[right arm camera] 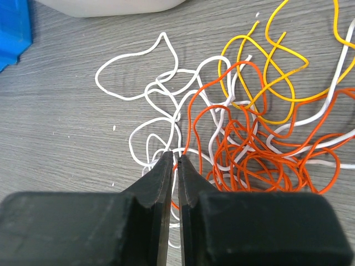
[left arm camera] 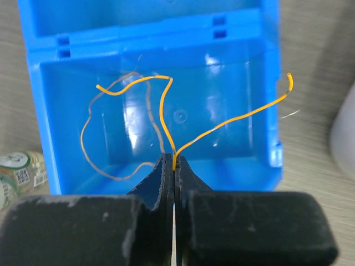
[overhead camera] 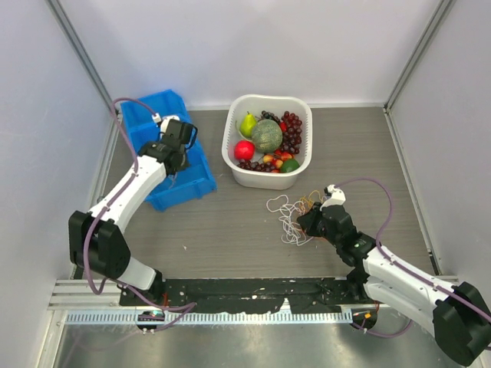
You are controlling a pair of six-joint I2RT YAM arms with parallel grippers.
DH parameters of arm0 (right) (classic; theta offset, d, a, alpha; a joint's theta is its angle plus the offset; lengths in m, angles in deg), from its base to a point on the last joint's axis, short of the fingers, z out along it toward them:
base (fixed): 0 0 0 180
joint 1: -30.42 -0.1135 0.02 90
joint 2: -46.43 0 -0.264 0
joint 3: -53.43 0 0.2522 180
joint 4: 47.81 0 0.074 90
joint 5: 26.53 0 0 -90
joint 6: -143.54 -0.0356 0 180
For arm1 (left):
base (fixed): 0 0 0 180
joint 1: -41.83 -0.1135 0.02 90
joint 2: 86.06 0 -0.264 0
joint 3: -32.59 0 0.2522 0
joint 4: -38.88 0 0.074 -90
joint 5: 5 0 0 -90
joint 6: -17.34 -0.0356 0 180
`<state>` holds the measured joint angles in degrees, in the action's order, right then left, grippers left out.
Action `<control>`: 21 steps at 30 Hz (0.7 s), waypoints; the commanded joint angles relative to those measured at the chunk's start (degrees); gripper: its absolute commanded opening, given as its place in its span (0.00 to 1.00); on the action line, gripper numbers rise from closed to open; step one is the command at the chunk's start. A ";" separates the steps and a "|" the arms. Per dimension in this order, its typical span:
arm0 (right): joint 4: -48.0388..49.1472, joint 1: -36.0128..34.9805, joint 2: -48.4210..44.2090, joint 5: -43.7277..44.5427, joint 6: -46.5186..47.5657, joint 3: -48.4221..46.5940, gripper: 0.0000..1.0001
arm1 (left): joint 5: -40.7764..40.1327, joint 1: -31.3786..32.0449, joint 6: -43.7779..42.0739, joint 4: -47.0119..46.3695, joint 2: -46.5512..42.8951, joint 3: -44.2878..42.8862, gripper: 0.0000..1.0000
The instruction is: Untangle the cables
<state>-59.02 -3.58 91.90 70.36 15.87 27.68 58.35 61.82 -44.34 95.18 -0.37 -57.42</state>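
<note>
A tangle of thin cables in white, orange-red and yellow-orange lies on the grey table in front of the white basket. My right gripper is down at the near edge of that tangle. In the right wrist view its jaws stand a narrow slit apart, and white and orange strands run into the slit. I cannot tell whether they are pinched. My left gripper hovers over the blue bin. It is shut on one yellow-orange cable, whose two ends trail over the bin.
A white basket full of fruit stands at the back centre, just behind the tangle; its edge shows in the right wrist view. A labelled bottle lies left of the bin. Enclosure walls close in left, right and behind.
</note>
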 commanded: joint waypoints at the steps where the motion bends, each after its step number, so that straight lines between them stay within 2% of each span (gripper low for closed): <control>1: 1.67 0.16 -1.18 1.54 -0.30 -0.05 0.14 | -4.37 -0.48 1.04 -2.29 -0.62 3.38 0.00; 9: 1.85 0.07 -0.56 0.93 -0.12 -0.23 0.14 | -2.62 -0.91 -0.89 1.57 4.84 0.23 0.02; 10: 1.76 0.16 -0.74 1.10 -0.12 -0.05 0.14 | -2.44 -0.92 -1.24 1.49 4.49 0.31 0.09; 12: 1.67 0.16 -1.09 1.19 -0.21 -0.05 0.15 | -2.35 -1.00 -1.86 1.14 3.70 0.75 0.37; 14: 1.58 0.16 -1.35 1.36 -0.21 0.03 0.15 | -2.18 -1.00 -2.04 1.75 2.82 0.49 0.55; 16: 1.58 0.16 -1.44 1.28 -0.39 0.04 0.15 | -1.47 -1.00 -1.77 1.75 1.16 0.66 0.67; 21: 1.76 0.16 -1.18 1.28 -0.21 0.04 0.15 | 4.58 -1.00 -2.73 0.61 -4.47 2.06 0.86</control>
<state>-59.04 -3.58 91.27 70.43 15.87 27.68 58.57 61.20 -46.13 97.02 1.71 -54.55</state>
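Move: The near compartment of the blue bin, over which the left hand still pinches the yellow cable, has its middle about 3 cm ahead of that hand, 3 cm to its left and 12 cm below. The white fruit basket stands some 20 cm to the hand's right and 12 cm farther out; the bottle is about 17 cm to the left and 7 cm back. From the right hand, the compartment is roughly 32 cm left and 17 cm ahead, about level. The yellow cable is lowered about 5 cm towards the blue bin's near compartment by the left hand, which drifts slightly back and left while its fingers tip some 10 degrees further down. Near the bottom the fingers spread wide and let go of the cable, and the hand begins to rise again, by about 1.5 cm. ##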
